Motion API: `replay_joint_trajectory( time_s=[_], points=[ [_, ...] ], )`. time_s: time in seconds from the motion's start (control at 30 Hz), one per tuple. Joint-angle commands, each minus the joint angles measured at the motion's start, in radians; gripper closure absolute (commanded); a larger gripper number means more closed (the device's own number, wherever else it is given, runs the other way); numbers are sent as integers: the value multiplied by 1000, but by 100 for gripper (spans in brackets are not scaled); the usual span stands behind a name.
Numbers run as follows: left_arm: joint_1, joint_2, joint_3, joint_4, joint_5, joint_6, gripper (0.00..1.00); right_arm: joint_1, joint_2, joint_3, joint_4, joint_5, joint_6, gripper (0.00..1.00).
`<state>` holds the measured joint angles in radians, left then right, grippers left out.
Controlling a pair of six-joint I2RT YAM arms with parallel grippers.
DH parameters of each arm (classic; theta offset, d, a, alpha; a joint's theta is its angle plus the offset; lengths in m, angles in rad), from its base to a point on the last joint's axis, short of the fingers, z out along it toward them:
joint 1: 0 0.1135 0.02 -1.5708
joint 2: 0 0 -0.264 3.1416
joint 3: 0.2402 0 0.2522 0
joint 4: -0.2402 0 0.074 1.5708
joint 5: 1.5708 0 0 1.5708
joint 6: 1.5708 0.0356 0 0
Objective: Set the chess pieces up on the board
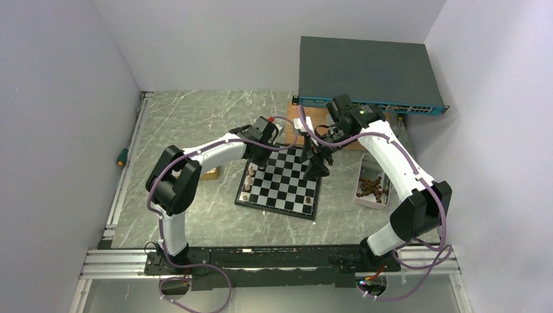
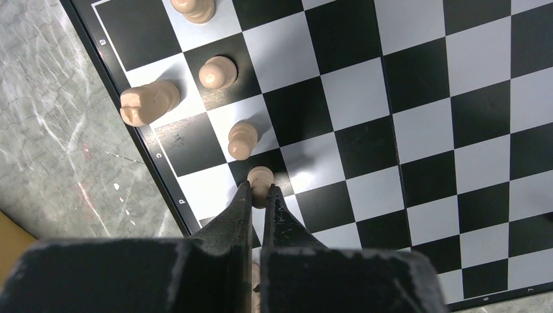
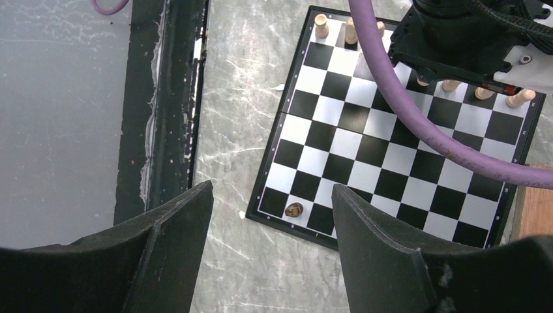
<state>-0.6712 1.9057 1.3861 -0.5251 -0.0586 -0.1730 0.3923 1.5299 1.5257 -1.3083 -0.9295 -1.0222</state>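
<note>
The black and silvery-white chessboard (image 1: 280, 186) lies mid-table; it also shows in the left wrist view (image 2: 417, 130) and the right wrist view (image 3: 365, 150). My left gripper (image 2: 259, 190) is over the board's left side, shut on a light tan pawn (image 2: 261, 177). Other tan pieces (image 2: 241, 139) stand beside it along that edge. My right gripper (image 3: 272, 195) is open and empty, high over the board's right edge. One dark brown piece (image 3: 293, 209) stands one square behind the near right corner square, below it.
A pink tray (image 1: 373, 188) of dark pieces sits right of the board. A grey network switch (image 1: 365, 75) and a wooden plank (image 1: 313, 124) lie behind. A small wooden box (image 1: 210, 173) sits left of the board. A rail (image 1: 124, 163) runs along the left.
</note>
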Motion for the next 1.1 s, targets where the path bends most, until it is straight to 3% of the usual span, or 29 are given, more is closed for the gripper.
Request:
replay_joint_trajectory(
  time_s=[0.0, 0.73, 1.07],
  points=[
    [-5, -11, 33, -28, -1, 12, 94, -6, -22, -1, -3, -51, -30, 30],
    [-5, 5, 65, -41, -4, 10, 72, -11, -26, -4, -3, -51, -33, 30],
    [-5, -80, 96, -70, -10, 5, 63, -13, -27, 0, -7, -51, -35, 30]
  ],
)
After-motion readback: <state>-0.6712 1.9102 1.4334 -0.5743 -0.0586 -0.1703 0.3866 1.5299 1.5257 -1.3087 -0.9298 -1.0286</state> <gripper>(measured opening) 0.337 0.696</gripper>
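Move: The left fingers still pinch the pawn standing on its square, its middle about 1 cm below the hand point. The next pawn is some 3 cm ahead and 1 cm right, another about 5 cm ahead and 2 cm right; the knight is roughly 6 cm ahead and 1 cm left, a back-row piece 2 cm back and 4 cm left. From the right hand, the held pawn is about 12 cm ahead, 15 cm left and 18 cm below. The left fingers open roughly a quarter of their range, let go of the pawn and rise about 1 cm. ##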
